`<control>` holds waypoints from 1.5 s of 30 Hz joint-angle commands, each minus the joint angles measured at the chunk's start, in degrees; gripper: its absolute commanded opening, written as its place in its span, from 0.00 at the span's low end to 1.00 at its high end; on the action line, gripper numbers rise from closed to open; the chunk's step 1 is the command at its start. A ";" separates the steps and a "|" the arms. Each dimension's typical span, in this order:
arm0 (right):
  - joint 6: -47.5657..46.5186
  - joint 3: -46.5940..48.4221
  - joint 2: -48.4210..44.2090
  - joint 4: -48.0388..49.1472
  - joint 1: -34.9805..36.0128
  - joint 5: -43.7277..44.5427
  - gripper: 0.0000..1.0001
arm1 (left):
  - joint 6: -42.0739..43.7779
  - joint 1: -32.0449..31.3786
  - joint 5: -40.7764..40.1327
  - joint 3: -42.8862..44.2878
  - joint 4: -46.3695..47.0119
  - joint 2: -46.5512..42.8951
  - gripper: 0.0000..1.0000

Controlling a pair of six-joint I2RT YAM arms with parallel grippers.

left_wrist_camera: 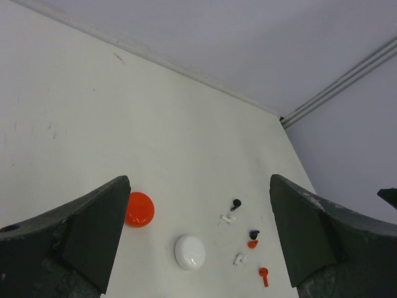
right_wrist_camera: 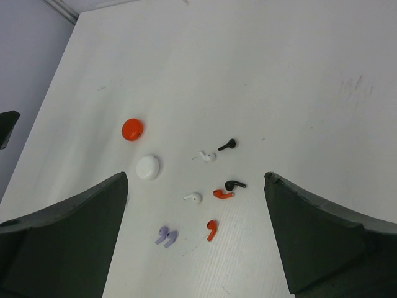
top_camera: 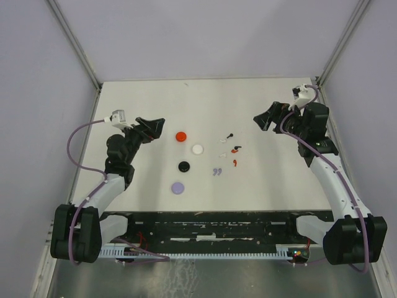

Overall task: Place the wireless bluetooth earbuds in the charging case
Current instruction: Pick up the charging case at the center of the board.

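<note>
The earbuds lie loose at mid-table: a black one (top_camera: 230, 135), a white one (top_camera: 223, 140), a black (right_wrist_camera: 234, 184) and red (right_wrist_camera: 223, 194) touching, another white (right_wrist_camera: 193, 198), another red (right_wrist_camera: 211, 229) and a lavender pair (right_wrist_camera: 166, 236). To their left lie round closed cases: red (top_camera: 180, 135), white (top_camera: 197, 149), black (top_camera: 184, 166) and lavender (top_camera: 178, 187). My left gripper (top_camera: 155, 128) hovers open just left of the red case (left_wrist_camera: 139, 209). Open as well, my right gripper (top_camera: 263, 118) hangs to the right of the earbuds. Neither holds anything.
White walls with metal corner posts (top_camera: 77, 43) enclose the white table (top_camera: 279, 180) on three sides. Both arm bases and a black rail (top_camera: 198, 226) run along the near edge.
</note>
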 commanded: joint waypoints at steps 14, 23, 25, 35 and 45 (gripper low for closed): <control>-4.68 2.76 -0.25 -5.76 6.33 18.47 0.99 | 5.09 0.00 -4.76 2.41 -13.78 -6.33 0.99; -6.29 3.60 2.94 -9.55 9.71 21.99 0.99 | 6.90 -0.75 -3.81 5.26 -19.69 -5.67 0.99; -6.91 3.58 3.61 -9.84 11.86 23.66 0.99 | 7.47 -1.82 -4.03 5.69 -20.33 -4.79 0.99; -9.23 7.17 10.21 -10.17 23.06 26.77 1.00 | 9.20 -9.27 -9.92 8.33 -25.23 -2.30 0.99; -13.33 17.03 24.23 -11.40 35.05 31.05 0.97 | 9.80 -9.69 -11.68 8.98 -30.64 -2.84 0.99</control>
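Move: The white charging case lies about 21 cm to the right gripper's left, nearly level with it in reach and some 24 cm below. The red case is 7 cm farther left than the white one and 6 cm farther out; the black case is 5 cm farther left and 8 cm nearer. Two white earbuds lie roughly 11 cm left of the gripper, one 3 cm ahead, one 3 cm back. From the left gripper the white case is about 18 cm right and 21 cm below. Swing the open right gripper left towards the white case, about 13 cm left and 10 cm down: sink first with barely any sideways travel, then sweep left fast while still sinking, tipping its left side down nearly 30 degrees. Meanwhile lower the open left gripper about 5 cm, easing slightly back and right and tilting its fingers down. Touch nothing. ##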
